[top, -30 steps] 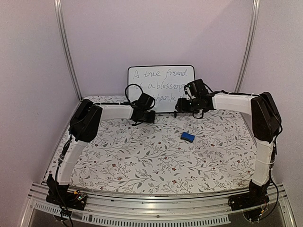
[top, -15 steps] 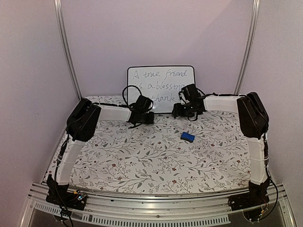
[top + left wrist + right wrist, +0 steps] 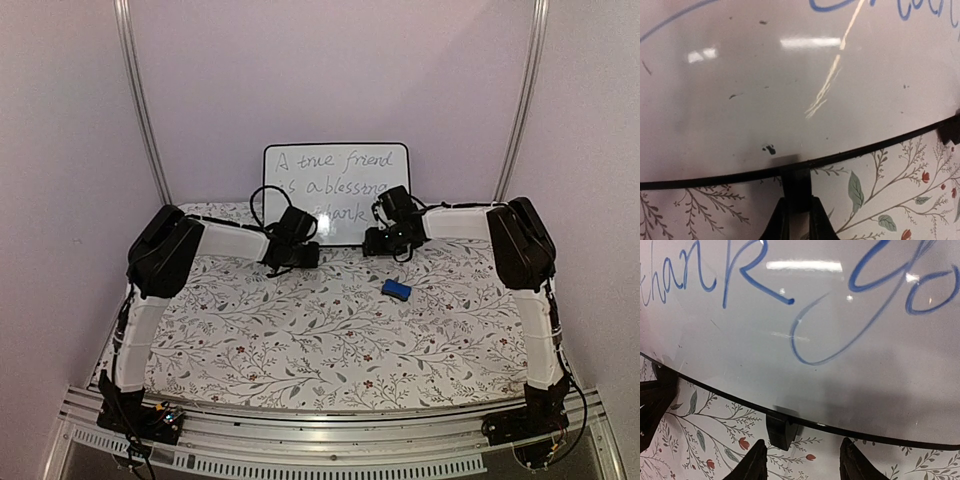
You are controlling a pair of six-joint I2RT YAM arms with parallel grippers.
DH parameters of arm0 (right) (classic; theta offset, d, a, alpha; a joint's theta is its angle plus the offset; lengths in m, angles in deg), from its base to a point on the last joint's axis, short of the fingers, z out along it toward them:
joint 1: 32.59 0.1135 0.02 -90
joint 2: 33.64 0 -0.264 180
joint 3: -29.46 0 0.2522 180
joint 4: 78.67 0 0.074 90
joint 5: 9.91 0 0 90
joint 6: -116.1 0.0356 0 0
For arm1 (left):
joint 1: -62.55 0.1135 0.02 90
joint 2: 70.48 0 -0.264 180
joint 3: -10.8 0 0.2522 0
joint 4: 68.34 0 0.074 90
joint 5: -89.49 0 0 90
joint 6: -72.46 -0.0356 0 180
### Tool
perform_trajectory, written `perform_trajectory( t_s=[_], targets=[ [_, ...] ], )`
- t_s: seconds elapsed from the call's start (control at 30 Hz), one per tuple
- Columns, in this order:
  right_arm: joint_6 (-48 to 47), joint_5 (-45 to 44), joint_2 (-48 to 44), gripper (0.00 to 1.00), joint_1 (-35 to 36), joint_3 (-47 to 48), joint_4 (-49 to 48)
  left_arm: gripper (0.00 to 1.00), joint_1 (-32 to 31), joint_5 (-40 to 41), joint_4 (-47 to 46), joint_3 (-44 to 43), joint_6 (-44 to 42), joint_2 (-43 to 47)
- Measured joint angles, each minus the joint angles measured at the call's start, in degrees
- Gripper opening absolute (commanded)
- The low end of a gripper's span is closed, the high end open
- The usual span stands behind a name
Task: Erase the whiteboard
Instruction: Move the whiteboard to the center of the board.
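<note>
The whiteboard (image 3: 337, 190) stands upright at the back of the table, with blue handwriting in three lines. In the left wrist view its white face (image 3: 790, 75) fills the top, and my left gripper (image 3: 796, 217) is shut on a black stand foot (image 3: 796, 185) under the frame. In the right wrist view the whiteboard (image 3: 840, 350) shows the words in blue. My right gripper (image 3: 802, 462) is open, its fingers either side of another black stand foot (image 3: 781, 432), not touching it. From above, the left gripper (image 3: 300, 252) and right gripper (image 3: 383, 240) sit at the board's lower edge.
A small blue eraser block (image 3: 396, 289) lies on the floral tablecloth (image 3: 320, 340), in front of the right gripper. Metal posts (image 3: 140, 100) rise at the back left and back right. Purple walls close the sides and back.
The right arm has drawn in toward the board's base, and the right elbow has swung left, while the left arm has moved slightly left and nearer with the board. The right jaws have narrowed. The board has shifted slightly left and nearer.
</note>
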Motion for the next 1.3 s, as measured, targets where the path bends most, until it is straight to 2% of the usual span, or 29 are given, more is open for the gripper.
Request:
perform_trajectory(
  t_s=[0.2, 0.33, 0.47, 0.7, 1.03, 1.3],
  targets=[
    [-0.85, 0.22, -0.02, 0.53, 1.11, -1.42, -0.52, 0.0, -0.35, 0.24, -0.66, 3.17, 1.86, 1.95],
    [-1.46, 0.15, -0.63, 0.63, 2.71, -4.52, -1.99, 0.0, -1.09, 1.25, -1.42, 6.82, 3.89, 4.17],
    [-1.44, -0.66, -5.46, 0.72, 4.66, -12.59, -5.11, 0.0, -2.38, 2.8, -1.44, 11.61, 6.62, 7.41],
    [-0.52, -1.7, -19.54, 0.84, 6.51, -29.49, -7.41, 0.0, -4.72, 6.01, -1.25, 19.5, 12.11, 12.81],
    [-0.85, -4.59, -35.85, 0.88, 6.84, -40.04, -10.34, 0.0, -8.57, 10.54, 0.31, 24.2, 18.75, 16.22],
    [-2.03, -6.1, -39.43, 0.89, 6.88, -41.4, -10.29, 0.0, -10.71, 12.44, 1.6, 27.65, 23.45, 19.08]
  ],
)
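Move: The left hand already pinches the whiteboard's left foot; the table middle it is taken to lies about 15 cm back and 4 cm right. From this hand the right foot is some 14 cm right, level ahead. From the half-open right hand, the eraser lies about 11 cm back, 6 cm right and 3 cm below; the right foot is about 2 cm ahead and 1 cm left. Keeping its pinch, the left hand drags the whiteboard back about 13 cm; right opens, backs off, then rises. ##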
